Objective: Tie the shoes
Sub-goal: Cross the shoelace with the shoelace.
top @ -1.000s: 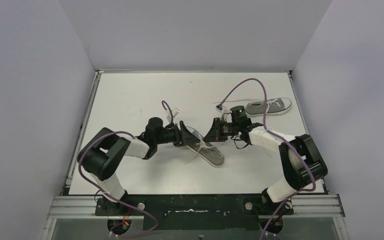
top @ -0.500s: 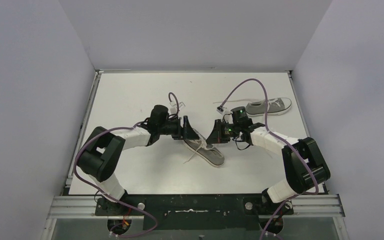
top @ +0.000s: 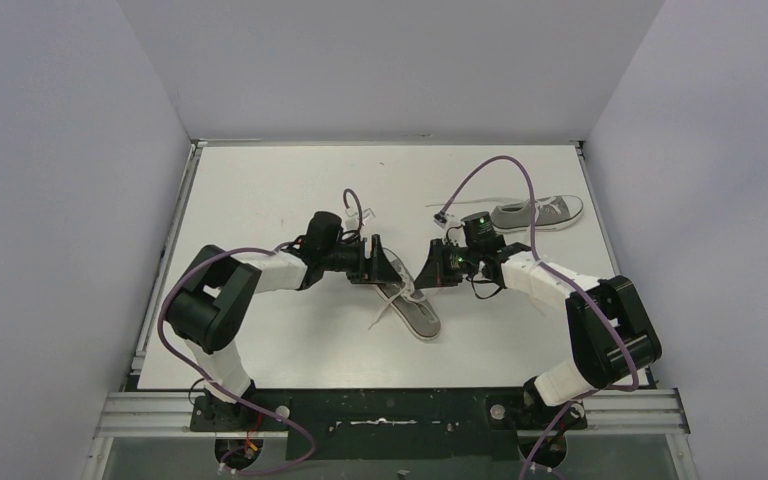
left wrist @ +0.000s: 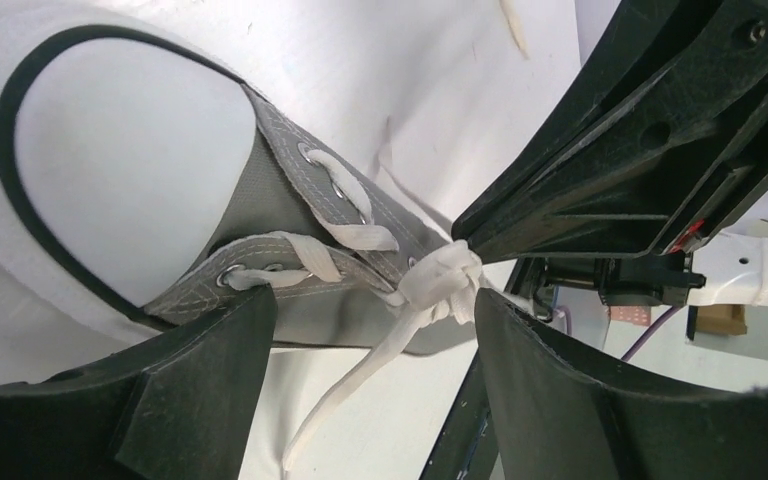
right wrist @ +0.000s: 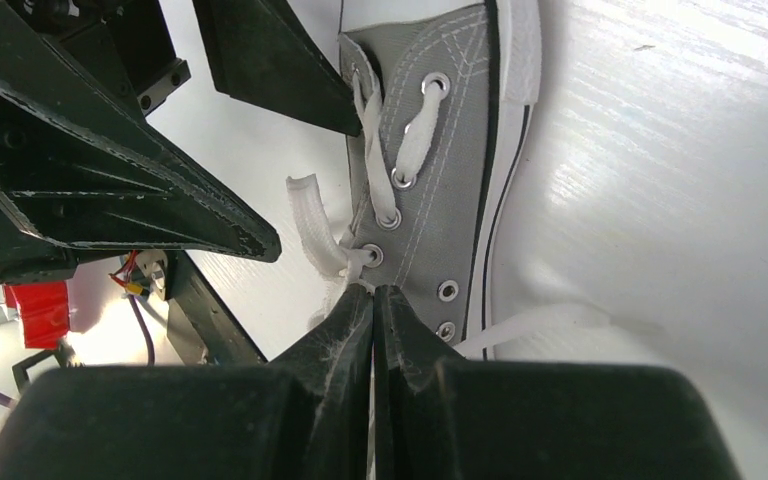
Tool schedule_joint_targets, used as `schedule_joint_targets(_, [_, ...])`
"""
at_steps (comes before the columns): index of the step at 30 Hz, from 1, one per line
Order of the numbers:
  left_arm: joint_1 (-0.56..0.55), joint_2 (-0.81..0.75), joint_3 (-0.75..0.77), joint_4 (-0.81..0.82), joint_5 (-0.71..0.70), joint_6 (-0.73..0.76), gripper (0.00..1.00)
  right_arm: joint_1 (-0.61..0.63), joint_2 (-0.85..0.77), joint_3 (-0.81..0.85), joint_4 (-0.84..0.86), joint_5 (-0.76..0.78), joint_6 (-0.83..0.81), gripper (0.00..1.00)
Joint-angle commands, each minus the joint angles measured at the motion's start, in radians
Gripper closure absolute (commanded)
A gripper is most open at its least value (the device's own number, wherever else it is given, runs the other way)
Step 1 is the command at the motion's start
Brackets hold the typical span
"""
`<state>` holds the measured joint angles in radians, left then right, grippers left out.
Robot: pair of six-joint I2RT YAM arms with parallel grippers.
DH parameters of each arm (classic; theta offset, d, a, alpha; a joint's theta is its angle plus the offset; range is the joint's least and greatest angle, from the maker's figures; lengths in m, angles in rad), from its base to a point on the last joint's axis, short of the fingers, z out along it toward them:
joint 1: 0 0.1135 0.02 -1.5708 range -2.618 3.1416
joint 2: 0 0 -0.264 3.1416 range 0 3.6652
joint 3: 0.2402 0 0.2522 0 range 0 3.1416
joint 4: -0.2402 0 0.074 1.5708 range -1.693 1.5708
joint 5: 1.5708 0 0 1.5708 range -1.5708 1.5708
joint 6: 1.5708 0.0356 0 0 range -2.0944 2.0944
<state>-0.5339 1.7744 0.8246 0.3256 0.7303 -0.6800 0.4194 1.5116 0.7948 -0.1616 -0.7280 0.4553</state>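
Note:
One grey shoe [top: 417, 308] lies mid-table between my two grippers; its toe cap [left wrist: 110, 170] is white. The white laces bunch into a knot [left wrist: 448, 278] at the top eyelets, and a loose end [left wrist: 350, 390] trails down onto the table. My left gripper [left wrist: 372, 305] stands open astride that knot, its fingers [left wrist: 190, 390] apart on either side and touching nothing. My right gripper [right wrist: 372, 290] is shut on the lace right at the knot beside the eyelets of the shoe [right wrist: 450, 170]. The other shoe [top: 537, 212] lies at the back right.
The left gripper's black fingers [right wrist: 110, 170] crowd close to the right gripper over the shoe. Purple cables [top: 505, 170] loop above both wrists. White walls close in the table [top: 280, 180] on three sides.
My left gripper has turned a little over the shoe and opened wider. The shoe's heel has swung a little to the left. The right gripper stays shut on the lace.

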Motion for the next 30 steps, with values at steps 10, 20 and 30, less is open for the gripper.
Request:
schedule_joint_targets(10, [-0.018, 0.069, 0.119, 0.1, 0.03, -0.089, 0.55, -0.001, -0.057, 0.04, 0.019, 0.005, -0.015, 1.0])
schedule_joint_targets(20, [-0.027, 0.089, 0.141, 0.147, 0.067, -0.122, 0.79, -0.001, -0.057, 0.043, 0.022, 0.012, -0.011, 1.0])
schedule_joint_targets(30, [0.015, -0.033, 0.083, 0.032, 0.043, -0.043, 1.0, 0.0, -0.069, 0.056, -0.07, 0.085, 0.009, 1.0])
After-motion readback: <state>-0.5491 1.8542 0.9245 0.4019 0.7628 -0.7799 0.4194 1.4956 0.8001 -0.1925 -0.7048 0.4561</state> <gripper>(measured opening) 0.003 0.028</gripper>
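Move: The shoelace end to be caught stands up from the crossing and reaches between the open left fingers, about 2 cm to the left hand's right, 1 cm back and 1 cm below. The lace crossing lies some 4 cm right, 3 cm back and 2 cm below, the shoe's toe about 6 cm ahead, 1 cm right and 5 cm lower. From the right hand, shut at the crossing, that lace end is roughly 3 cm left, 2 cm ahead and level. The left hand slides about 3 cm to its right and 2 cm forward over the front of the shoe, then lifts nearly 2 cm as its wide-open fingers close fully and pinch the upstanding shoelace end beside the crossing. The right hand stays practically still, its fingers shut at the crossing and keeping hold of the other shoelace. ##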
